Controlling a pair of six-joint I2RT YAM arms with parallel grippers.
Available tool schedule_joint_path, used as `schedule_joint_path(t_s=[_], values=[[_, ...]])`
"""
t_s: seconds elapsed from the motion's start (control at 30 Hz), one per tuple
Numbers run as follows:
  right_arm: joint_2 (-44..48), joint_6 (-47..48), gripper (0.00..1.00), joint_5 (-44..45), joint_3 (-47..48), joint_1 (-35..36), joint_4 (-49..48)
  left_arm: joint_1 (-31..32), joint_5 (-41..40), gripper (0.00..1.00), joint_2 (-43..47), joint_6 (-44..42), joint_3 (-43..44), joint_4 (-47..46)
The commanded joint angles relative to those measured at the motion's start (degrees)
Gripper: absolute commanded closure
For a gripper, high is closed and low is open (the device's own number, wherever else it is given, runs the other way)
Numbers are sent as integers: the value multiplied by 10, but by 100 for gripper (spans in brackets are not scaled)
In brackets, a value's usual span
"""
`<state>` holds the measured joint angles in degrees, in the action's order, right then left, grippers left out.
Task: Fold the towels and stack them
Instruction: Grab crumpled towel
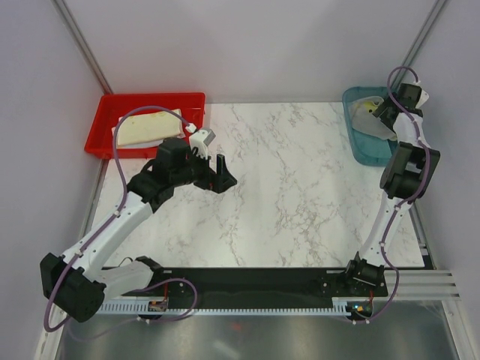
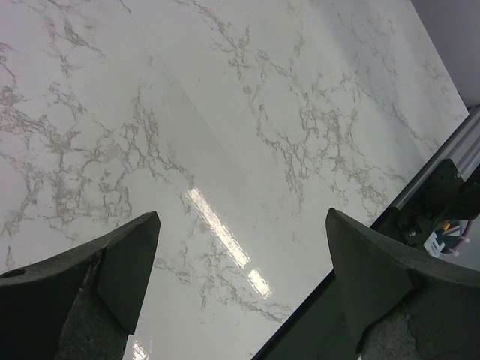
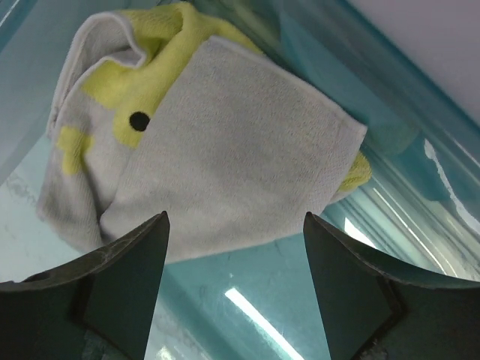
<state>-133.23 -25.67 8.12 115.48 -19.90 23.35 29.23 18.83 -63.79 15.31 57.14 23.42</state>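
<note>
A grey towel with yellow patches (image 3: 225, 150) lies bunched in the teal bin (image 3: 315, 300), just beyond my right gripper (image 3: 236, 247), which is open with nothing between its fingers. From above, this towel (image 1: 370, 116) shows in the teal bin (image 1: 360, 139) at the back right, partly under my right gripper (image 1: 381, 112). A folded cream-yellow towel (image 1: 146, 127) lies in the red tray (image 1: 105, 120) at the back left. My left gripper (image 1: 217, 171) hovers open over the marble table, right of the red tray. In the left wrist view, the left gripper (image 2: 244, 247) holds nothing.
The marble table top (image 1: 292, 187) spans the middle. A black strip and a metal rail (image 1: 262, 289) run along the near edge. Grey walls with metal posts enclose the back and sides.
</note>
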Motion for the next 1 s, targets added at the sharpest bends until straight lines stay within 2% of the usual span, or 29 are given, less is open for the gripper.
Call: schedule_joint_path(t_s=[0.0,0.2,0.33,0.4,0.43,0.47,0.53,0.7,0.77,0.83,0.97], values=[[-33,4,20,34,38,-2,-10,-4,27,0,-9,10,17,-20],[-82,-9,22,39,54,-2,-15,-4,24,0,-21,13,17,-15],[-119,-17,27,11,68,-2,-20,-4,26,1,-23,11,18,-14],[-130,-21,46,-7,74,-2,-21,-5,24,1,-27,10,19,-14],[-131,-22,64,-10,73,-2,-19,-5,21,1,-28,9,18,-14],[-131,-23,88,-13,73,-2,-20,-5,17,1,-29,8,17,-13],[-120,-18,100,-24,72,-2,-28,-6,10,1,-33,6,17,-11],[-34,-13,100,-78,72,-2,-69,-6,26,1,-33,1,28,-11],[8,-21,100,-133,72,-1,-80,-6,30,2,-34,1,36,-13],[85,-25,100,-165,66,1,-82,-6,31,2,-41,1,50,-13],[236,-42,100,-215,-27,27,-81,-6,21,3,-52,10,81,-6]])
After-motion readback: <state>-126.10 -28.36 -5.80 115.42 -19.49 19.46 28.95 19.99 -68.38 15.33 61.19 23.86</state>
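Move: The crumpled grey-and-yellow towel lies in the teal bin, its middle about 3 cm ahead of the open right hand, 2 cm to its left and some 7 cm below. The bin's middle is level with the hand sideways and fore-and-aft, about 7 cm down; its left rim stands roughly 13 cm to the left and 2 cm ahead, some 3 cm below. From the left hand the towel is about 34 cm ahead, 58 cm to the right and 21 cm lower. Right fingers sink some 6 cm, close on the crumpled towel, then rise about 15 cm, drifting left. ##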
